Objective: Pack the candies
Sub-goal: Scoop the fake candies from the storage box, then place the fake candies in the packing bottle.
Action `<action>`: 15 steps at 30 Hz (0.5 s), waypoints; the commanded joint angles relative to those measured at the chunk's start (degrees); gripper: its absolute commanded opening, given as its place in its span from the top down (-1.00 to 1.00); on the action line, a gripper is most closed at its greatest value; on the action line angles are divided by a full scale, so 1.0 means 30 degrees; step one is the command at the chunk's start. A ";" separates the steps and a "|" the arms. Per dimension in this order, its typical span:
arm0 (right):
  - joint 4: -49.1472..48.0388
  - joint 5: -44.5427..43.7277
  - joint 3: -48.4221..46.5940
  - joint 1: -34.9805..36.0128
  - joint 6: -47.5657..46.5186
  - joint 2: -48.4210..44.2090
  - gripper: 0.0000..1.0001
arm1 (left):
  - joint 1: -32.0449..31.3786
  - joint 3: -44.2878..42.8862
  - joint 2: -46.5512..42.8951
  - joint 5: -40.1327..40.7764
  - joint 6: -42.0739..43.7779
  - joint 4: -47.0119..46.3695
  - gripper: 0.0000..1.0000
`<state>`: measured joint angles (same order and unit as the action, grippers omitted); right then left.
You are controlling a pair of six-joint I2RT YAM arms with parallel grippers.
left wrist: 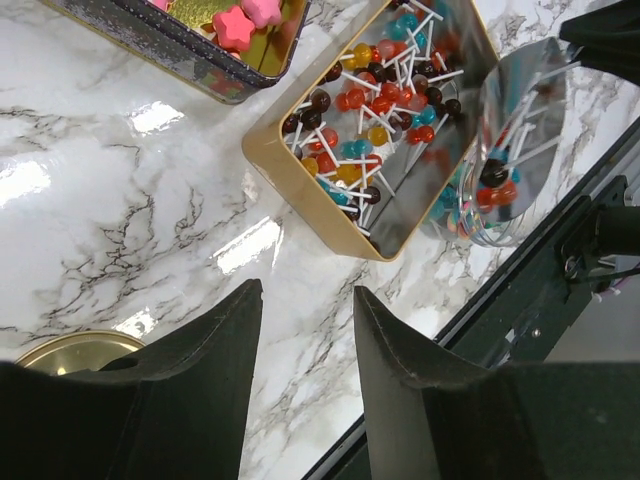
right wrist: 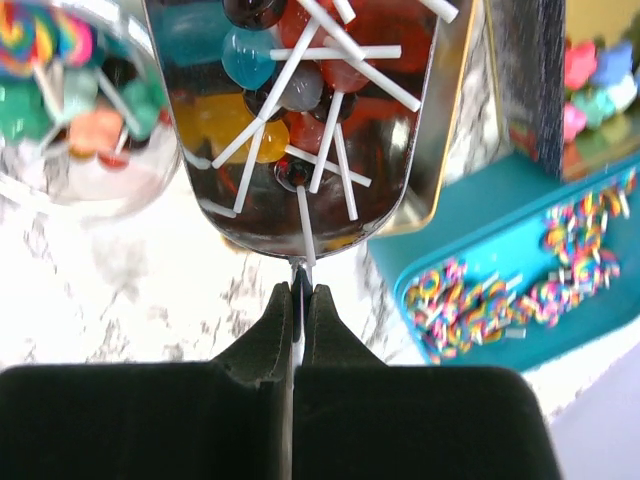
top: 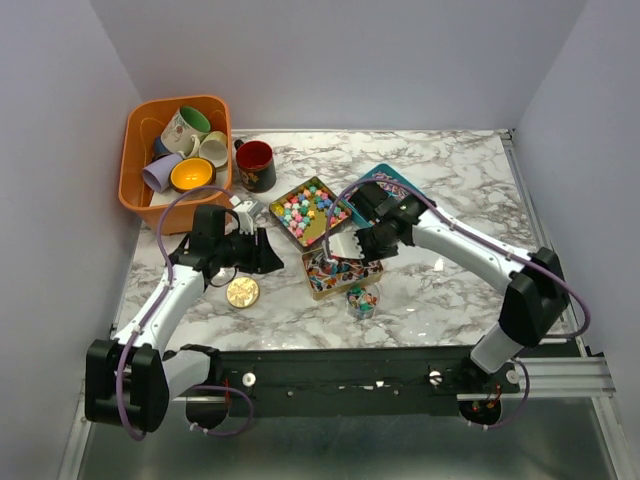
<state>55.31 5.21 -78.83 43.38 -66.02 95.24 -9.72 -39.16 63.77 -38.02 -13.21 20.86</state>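
Note:
The candies are small ball lollipops on white sticks [left wrist: 385, 90] lying in a gold tin [left wrist: 300, 215] mid-table. My right gripper [right wrist: 298, 290] is shut on the thin handle of a shiny metal scoop [right wrist: 300, 120] loaded with more lollipops; the scoop [left wrist: 525, 110] hangs over the tin's near end beside a clear jar [right wrist: 70, 120] with a few candies in it. My left gripper [left wrist: 305, 293] is open and empty over bare marble, left of the tin. In the top view the left gripper [top: 275, 256] and right gripper [top: 352, 245] flank the tin [top: 318, 292].
A dark tin of star-shaped sweets [top: 310, 208] lies behind the gold tin. A teal tray of swirl lollipops [top: 400, 182] is behind my right gripper. A flat gold lid [top: 242, 292] lies by my left gripper. An orange basket of mugs [top: 135, 170] and a dark mug [top: 256, 166] stand back left.

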 commanded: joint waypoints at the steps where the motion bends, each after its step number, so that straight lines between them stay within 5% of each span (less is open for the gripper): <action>1: 0.1190 -0.1909 0.1837 -0.0191 -0.0903 -0.2211 0.99 | 0.0221 -0.0161 -0.0631 0.0602 0.0303 -0.0537 -0.03; 15: 0.3594 -0.7858 0.2721 0.0306 -0.1343 -0.4266 0.99 | 0.0309 -0.0278 0.0160 0.0544 0.0010 -0.2002 -0.04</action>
<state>62.35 -11.07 -70.96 42.96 -68.88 84.97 -9.08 -39.16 63.40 -37.12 -13.13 17.56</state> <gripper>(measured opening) 0.033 0.516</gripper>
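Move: The right hand holds the loaded scoop, blade to its left; the jar it is filling stands about 12 cm back, 6 cm left and 8 cm below. The lollipop tin lies some 6 cm back and 10 cm left, the teal tray about 12 cm straight ahead, both roughly 9 cm lower. From the left hand the jar is about 9 cm back, 22 cm right and 9 cm below. The right hand swings the still-gripped, loaded scoop about 8 cm right, away from the lollipop tin, fingers tipping nearer vertical. ##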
